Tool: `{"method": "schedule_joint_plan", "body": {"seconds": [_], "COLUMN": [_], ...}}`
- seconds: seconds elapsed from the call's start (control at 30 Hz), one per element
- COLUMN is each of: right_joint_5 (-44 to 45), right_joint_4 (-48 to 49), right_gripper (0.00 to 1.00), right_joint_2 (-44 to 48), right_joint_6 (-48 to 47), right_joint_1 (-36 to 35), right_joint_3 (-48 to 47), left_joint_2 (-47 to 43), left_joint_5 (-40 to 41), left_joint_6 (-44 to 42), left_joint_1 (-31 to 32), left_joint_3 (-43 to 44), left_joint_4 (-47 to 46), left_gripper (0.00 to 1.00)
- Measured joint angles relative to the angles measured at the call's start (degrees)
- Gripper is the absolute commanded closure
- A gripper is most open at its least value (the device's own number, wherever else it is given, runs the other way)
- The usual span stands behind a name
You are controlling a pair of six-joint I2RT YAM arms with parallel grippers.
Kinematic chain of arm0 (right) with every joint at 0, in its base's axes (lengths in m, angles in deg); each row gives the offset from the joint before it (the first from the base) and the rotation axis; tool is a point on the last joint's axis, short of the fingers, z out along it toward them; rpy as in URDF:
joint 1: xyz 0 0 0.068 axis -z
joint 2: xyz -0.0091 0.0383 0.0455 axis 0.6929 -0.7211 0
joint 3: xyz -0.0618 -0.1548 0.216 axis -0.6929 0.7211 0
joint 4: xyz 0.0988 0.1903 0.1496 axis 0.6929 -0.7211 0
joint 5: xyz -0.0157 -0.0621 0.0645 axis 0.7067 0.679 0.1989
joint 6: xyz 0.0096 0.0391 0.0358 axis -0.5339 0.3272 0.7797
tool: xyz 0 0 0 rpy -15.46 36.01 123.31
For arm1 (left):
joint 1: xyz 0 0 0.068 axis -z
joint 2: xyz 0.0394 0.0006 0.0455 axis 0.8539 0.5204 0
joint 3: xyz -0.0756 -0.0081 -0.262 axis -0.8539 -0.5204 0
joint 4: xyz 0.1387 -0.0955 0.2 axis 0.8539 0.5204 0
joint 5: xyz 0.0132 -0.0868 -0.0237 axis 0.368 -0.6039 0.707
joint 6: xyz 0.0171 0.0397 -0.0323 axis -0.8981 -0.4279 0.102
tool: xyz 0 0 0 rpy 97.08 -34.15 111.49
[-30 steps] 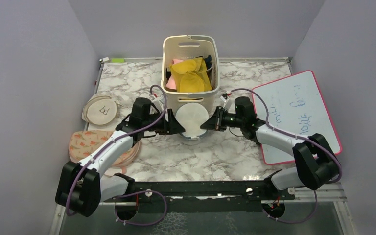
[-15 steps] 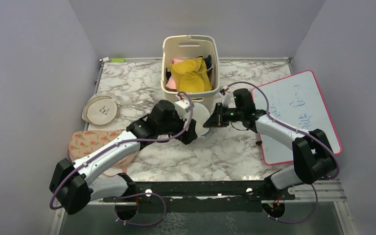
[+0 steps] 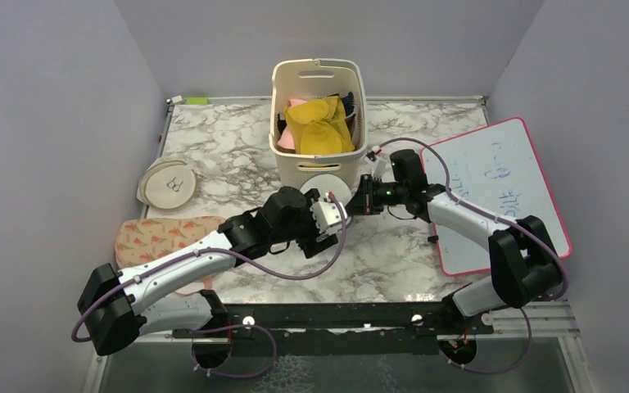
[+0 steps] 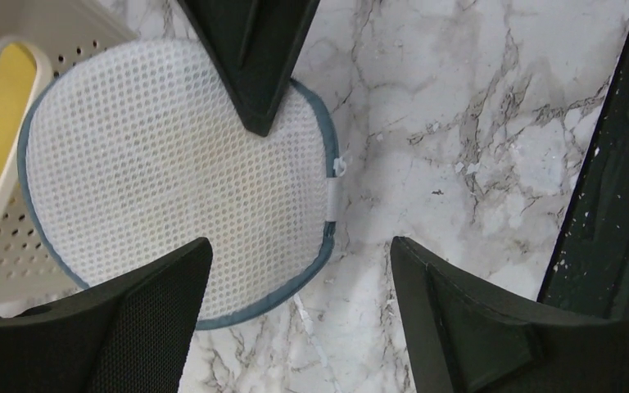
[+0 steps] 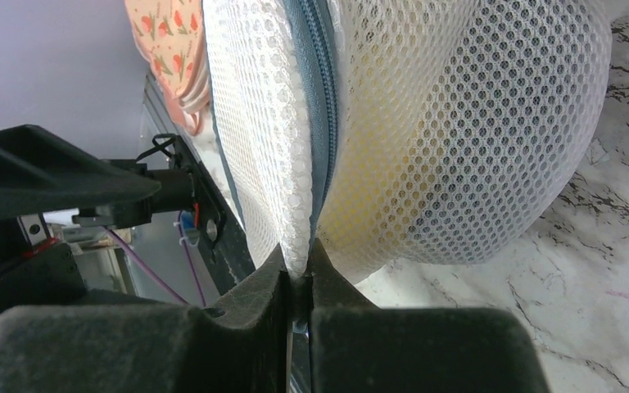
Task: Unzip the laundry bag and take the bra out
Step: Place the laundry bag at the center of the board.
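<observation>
The laundry bag (image 3: 326,183), a round white mesh drum with a grey-blue zip trim (image 5: 320,98), stands on edge in front of the basket. My right gripper (image 3: 359,200) is shut on the bag's right rim, pinching mesh between its fingertips (image 5: 297,270). My left gripper (image 3: 328,223) hovers open on the near side of the bag and touches nothing. In the left wrist view the bag's face (image 4: 172,180) and its zip pull (image 4: 337,172) lie beyond my spread left gripper (image 4: 299,246), with the right gripper's black fingers (image 4: 254,65) on the bag's top edge. The bra is hidden.
A cream slotted basket (image 3: 319,65) behind the bag holds a yellow cloth (image 3: 319,124) and a pink cloth (image 3: 288,141). A beige round pouch (image 3: 168,184) and a floral pouch (image 3: 160,237) lie at the left. A pink-framed whiteboard (image 3: 495,184) lies at the right.
My left gripper let go of the bag's left rim, opened, and swung round to the bag's near side. The right gripper kept its hold and the bag stayed about where it was in front of the basket.
</observation>
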Motion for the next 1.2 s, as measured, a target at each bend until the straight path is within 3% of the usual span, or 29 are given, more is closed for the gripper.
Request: {"method": "schedule_joint_plan", "body": {"seconds": [0.13, 0.3, 0.47, 0.83, 0.97, 1.1, 1.2], "right_joint_5": [-0.4, -1.0, -1.2, -3.0, -2.6, -1.7, 0.4], "right_joint_4": [0.6, 0.8, 1.0, 3.3, 1.1, -2.2, -5.5], "right_gripper": [0.96, 0.96, 0.96, 0.95, 0.73, 0.27, 0.21], "right_joint_2": [0.0, 0.0, 0.8, 2.4, 4.7, 8.2, 10.0], "right_joint_6": [0.1, 0.4, 1.2, 2.6, 1.2, 0.1, -2.0], "right_joint_1": [0.0, 0.0, 0.0, 0.3, 0.5, 0.5, 0.5], "right_joint_3": [0.3, 0.3, 0.3, 3.4, 3.5, 3.5, 3.3], "left_joint_2": [0.9, 4.9, 8.2, 10.2, 10.3, 10.1, 9.0], "left_joint_5": [0.1, 2.3, 5.8, 10.4, 9.1, 7.9, 7.8], "left_joint_6": [-2.9, -4.5, -5.4, -4.1, -2.1, -0.3, 1.4], "left_joint_1": [2.2, 4.7, 5.8, 5.8, 6.0, 6.1, 6.1], "left_joint_3": [-0.2, -1.5, -3.7, -2.5, -2.1, -1.8, -1.8], "left_joint_4": [-2.6, -5.4, -7.1, -8.2, -8.2, -8.5, -8.4], "left_gripper": [0.25, 0.35, 0.59, 0.97, 1.00, 1.00, 1.00]}}
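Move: The laundry bag's zip tab, on its near rim, lies about 5 cm below the open left hand, some 2 cm to its right and 1 cm ahead. The middle of the bag's lid is roughly 6 cm ahead, 2 cm left and 4 cm below, and the laundry basket stands about 22 cm ahead, 3 cm left and some 3 cm lower. The right hand already pinches the rim; from it the tab lies about 4 cm back, 4 cm left and 2 cm down. The left hand sinks about 5 cm, easing some 2 cm to the right onto the near rim, and its wide-open fingers close fully, pinching the rim beside the zip tab; still closed, it then draws about 1 cm right and back and lifts a little. The right hand keeps its pinch nearly in place until that grip is made, then edges back and, near the end, opens wide and lets go of the rim, finishing about 2.5 cm back, 2 cm right and 2 cm up from where it began. ##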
